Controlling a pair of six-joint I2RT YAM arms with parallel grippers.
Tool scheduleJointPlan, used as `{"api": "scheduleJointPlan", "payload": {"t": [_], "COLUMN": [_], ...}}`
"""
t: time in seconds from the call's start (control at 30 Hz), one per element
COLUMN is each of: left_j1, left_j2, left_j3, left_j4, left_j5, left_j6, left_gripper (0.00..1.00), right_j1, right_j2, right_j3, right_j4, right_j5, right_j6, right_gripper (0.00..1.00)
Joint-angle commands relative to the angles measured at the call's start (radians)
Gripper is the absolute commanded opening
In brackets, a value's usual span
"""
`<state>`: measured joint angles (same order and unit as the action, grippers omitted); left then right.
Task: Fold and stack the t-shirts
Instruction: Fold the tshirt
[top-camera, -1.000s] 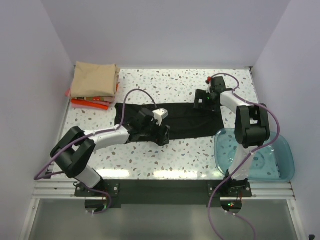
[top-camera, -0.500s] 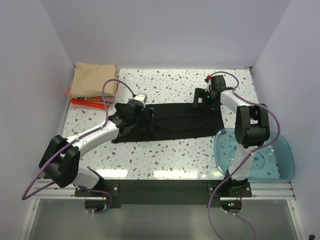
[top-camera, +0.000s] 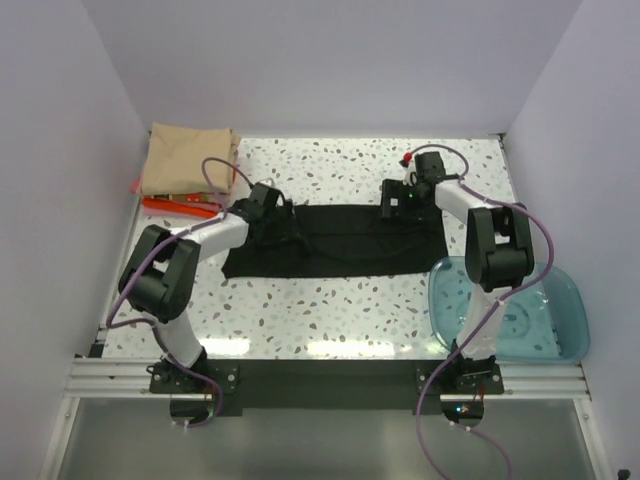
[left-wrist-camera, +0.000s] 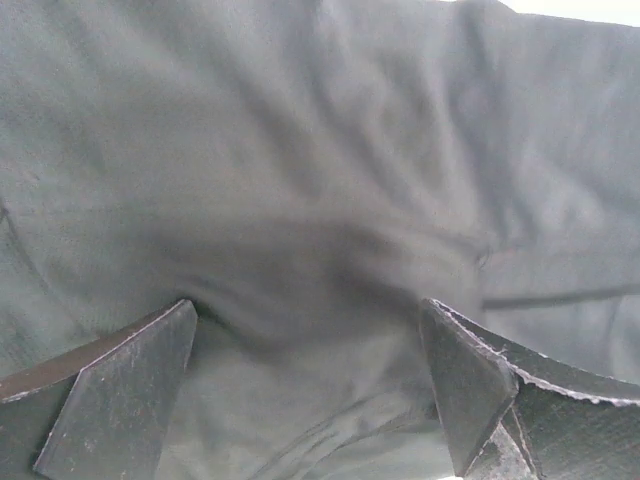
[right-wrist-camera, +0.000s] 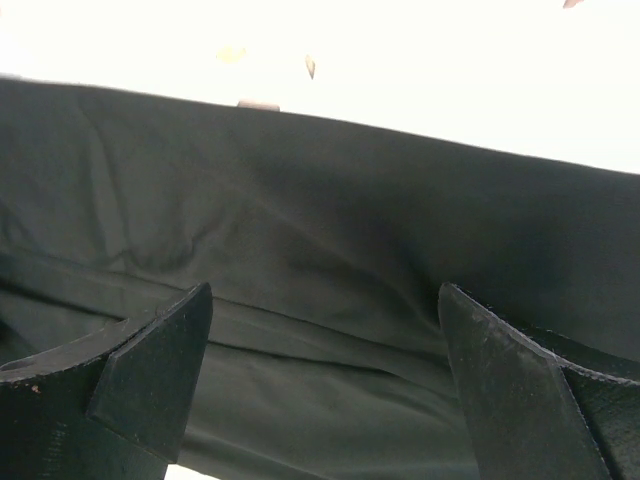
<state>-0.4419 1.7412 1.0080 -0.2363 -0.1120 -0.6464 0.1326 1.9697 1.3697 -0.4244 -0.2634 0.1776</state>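
Note:
The black t-shirt lies as a long folded band across the middle of the table. My left gripper is over its far left corner, jaws open, with black cloth filling the left wrist view between the fingers. My right gripper is over the far right edge, jaws open above the black cloth. The tan-beige t-shirt lies folded at the far left on top of the red-orange t-shirt.
A translucent teal plastic bowl stands at the near right, touching the black shirt's right end. The enclosure walls stand close on the left, back and right. Purple cables loop from both arms.
My left gripper moved from the shirt's near edge up and left to its far left corner. My right gripper shifted slightly left.

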Motion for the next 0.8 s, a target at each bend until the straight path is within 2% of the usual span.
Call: {"api": "scheduleJointPlan", "payload": {"t": [0.0,0.1,0.2,0.3,0.37,0.5,0.53,0.6,0.63,0.77], "left_j1": [0.052,0.078,0.091,0.101,0.121,0.144,0.146,0.147,0.149,0.16], "left_j2": [0.114,0.188,0.282,0.416,0.498,0.774,0.825,0.946,0.971,1.02], "left_j3": [0.03,0.07,0.19,0.386,0.579,0.935,1.092,1.217,1.275,1.281], "left_j4": [0.043,0.061,0.042,0.003,-0.061,-0.168,-0.194,-0.232,-0.197,-0.06], "left_j5": [0.101,0.129,0.129,0.147,0.15,0.179,0.204,0.236,0.25,0.325], "left_j6": [-0.022,-0.004,0.037,0.073,0.077,0.083,0.08,0.053,0.021,-0.071], "left_gripper": [1.0,1.0,1.0,1.0,1.0,1.0,1.0,1.0,1.0,1.0], "right_j1": [0.01,0.009,0.018,0.062,0.108,0.191,0.205,0.261,0.284,0.444], "right_j2": [0.008,-0.037,-0.057,-0.075,-0.094,-0.173,-0.198,-0.293,-0.322,-0.439], "right_j3": [-0.021,-0.096,-0.147,-0.184,-0.217,-0.335,-0.371,-0.481,-0.515,-0.648], "right_j4": [-0.013,0.021,0.03,0.027,0.019,0.068,0.091,0.128,0.127,0.159], "right_j5": [-0.014,-0.026,-0.051,-0.048,-0.021,-0.034,-0.045,-0.037,-0.022,-0.028], "right_j6": [0.036,0.072,0.106,0.144,0.19,0.365,0.399,0.472,0.496,0.569], "right_gripper": [0.99,0.99,0.99,0.99,0.99,0.99,0.99,0.99,0.99,0.99]}}
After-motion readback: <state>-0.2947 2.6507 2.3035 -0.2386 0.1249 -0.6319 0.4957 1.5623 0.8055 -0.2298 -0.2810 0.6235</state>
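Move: Both open hands are already down on the black t-shirt, which lies as a long strip across the table. Its middle is about 13 cm to the left hand's right, level fore-and-aft. From the right hand that middle is roughly 18 cm left and 8 cm back, 1 or 2 cm below either hand. The stack of folded clothes stands some 31 cm left and 22 cm ahead of the left hand; the blue tub sits around 32 cm right and 28 cm back of the right hand. Wide-open fingertips keep their touch on the t-shirt and drag its two halves opposite ways: the left hand sweeps forward nearly 30 cm and drifts right, rising slightly, while the right hand pulls back some 17 cm and about 11 cm left at nearly constant height, slowly at first, then fast. Neither hand turns clockwise with the cloth; the left fingers tip up and outward about 20 degrees. ##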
